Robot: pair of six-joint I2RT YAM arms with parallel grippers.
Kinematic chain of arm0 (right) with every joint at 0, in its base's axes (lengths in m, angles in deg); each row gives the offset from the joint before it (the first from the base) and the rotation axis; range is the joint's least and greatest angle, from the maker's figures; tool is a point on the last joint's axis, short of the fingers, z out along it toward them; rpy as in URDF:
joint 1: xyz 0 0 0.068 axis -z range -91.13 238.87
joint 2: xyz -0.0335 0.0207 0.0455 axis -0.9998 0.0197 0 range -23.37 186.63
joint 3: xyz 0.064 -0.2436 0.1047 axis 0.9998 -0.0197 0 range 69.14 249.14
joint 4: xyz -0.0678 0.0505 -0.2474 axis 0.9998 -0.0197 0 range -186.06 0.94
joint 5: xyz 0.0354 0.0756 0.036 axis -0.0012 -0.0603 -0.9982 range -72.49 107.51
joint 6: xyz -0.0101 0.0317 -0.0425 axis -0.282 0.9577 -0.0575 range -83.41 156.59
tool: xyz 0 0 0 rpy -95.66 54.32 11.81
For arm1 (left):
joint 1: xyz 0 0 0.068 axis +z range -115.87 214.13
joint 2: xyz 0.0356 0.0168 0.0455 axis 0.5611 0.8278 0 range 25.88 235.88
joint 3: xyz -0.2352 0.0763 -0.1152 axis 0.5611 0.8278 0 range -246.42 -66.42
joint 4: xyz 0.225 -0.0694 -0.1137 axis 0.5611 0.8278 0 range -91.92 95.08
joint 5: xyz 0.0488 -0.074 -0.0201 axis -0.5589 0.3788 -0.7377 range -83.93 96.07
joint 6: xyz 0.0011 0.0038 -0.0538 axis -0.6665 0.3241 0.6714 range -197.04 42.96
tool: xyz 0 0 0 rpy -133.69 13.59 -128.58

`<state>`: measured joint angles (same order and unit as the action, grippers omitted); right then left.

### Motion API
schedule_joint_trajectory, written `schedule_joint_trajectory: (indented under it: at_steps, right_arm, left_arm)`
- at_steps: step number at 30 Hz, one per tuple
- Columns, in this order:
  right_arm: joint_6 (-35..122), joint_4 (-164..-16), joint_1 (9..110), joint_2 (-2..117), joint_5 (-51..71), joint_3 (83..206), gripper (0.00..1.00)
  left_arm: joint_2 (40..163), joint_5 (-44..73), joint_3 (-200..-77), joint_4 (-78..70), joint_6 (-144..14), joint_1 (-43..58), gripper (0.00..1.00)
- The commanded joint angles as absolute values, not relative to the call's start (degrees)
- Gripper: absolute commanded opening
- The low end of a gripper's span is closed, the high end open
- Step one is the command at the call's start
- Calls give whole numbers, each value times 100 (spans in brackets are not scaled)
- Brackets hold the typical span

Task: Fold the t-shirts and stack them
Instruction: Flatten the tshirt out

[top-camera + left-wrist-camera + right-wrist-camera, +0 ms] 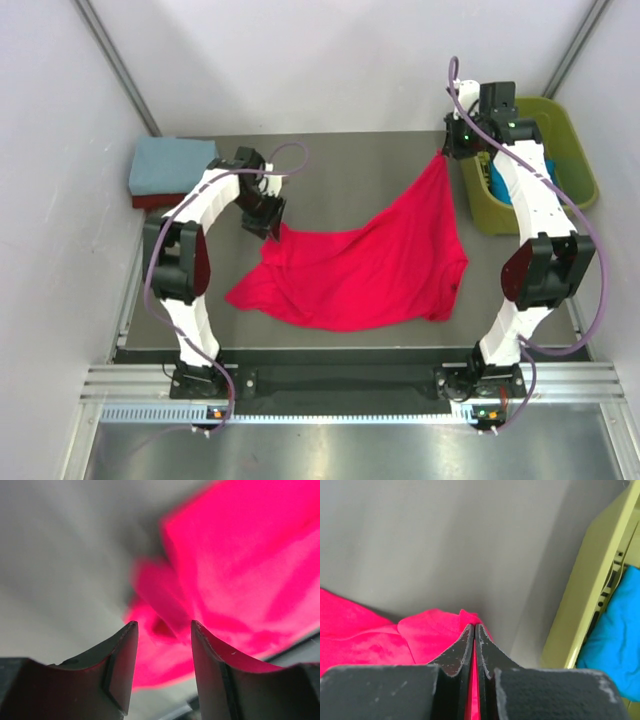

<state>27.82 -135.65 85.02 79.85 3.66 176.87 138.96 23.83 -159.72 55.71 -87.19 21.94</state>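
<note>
A bright red t-shirt lies spread and rumpled across the middle of the table, one corner pulled up toward the back right. My right gripper is shut on that raised corner, with red cloth pinched between the jaws. My left gripper hovers at the shirt's left edge, jaws apart, nothing between them; the red t-shirt shows blurred just beyond the fingertips. A folded blue-grey t-shirt rests on a dark red one at the back left. A bright blue t-shirt sits in the tub.
An olive-green plastic tub stands at the back right beside the right arm; its wall is close to the right gripper. White enclosure walls rise on the left, back and right. The table's front edge has a metal rail.
</note>
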Motion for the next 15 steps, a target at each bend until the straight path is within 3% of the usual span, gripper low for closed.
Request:
schedule_joint_trajectory:
  at_steps: [1,5,8,15]
  right_arm:
    - [2886,-13265,8378,7788,239,17893,0]
    - [2825,-13265,8281,7639,265,17743,0]
    - [2798,-13221,8281,7560,309,17629,0]
    - [2754,-13195,8228,7577,406,17655,0]
  left_arm:
    - [13006,2839,-15354,5662,-8231,2288,51]
    - [12599,2874,-14914,5556,-8222,2314,51]
    - [12633,2944,-14799,5486,-8056,2384,57]
    - [12607,3718,-14166,5310,-7739,2551,53]
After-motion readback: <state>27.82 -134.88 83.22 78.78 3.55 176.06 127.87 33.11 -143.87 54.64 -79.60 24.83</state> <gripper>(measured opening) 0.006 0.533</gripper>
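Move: The shirt's rumpled left sleeve lies about 12 cm back from the open left hand, 3 cm to its left and 6 cm below. The shirt's far-left corner is some 3 cm ahead and 4 cm to the right of that hand; its broad middle is about 10 cm back and 21 cm right. From the right hand, which holds the far-right corner up, that sleeve is roughly 22 cm back, 43 cm left and 20 cm lower. Back towards the robot goes the left hand, about 7 cm, from beside the shirt's far-left corner towards the rumpled left sleeve, arching up some 2 cm and sinking again, the wrist tilting and turning about 15 degrees with the fingers staying half open. The right hand eases slightly left, its shut fingers keeping their pinch on the raised far-right corner. ##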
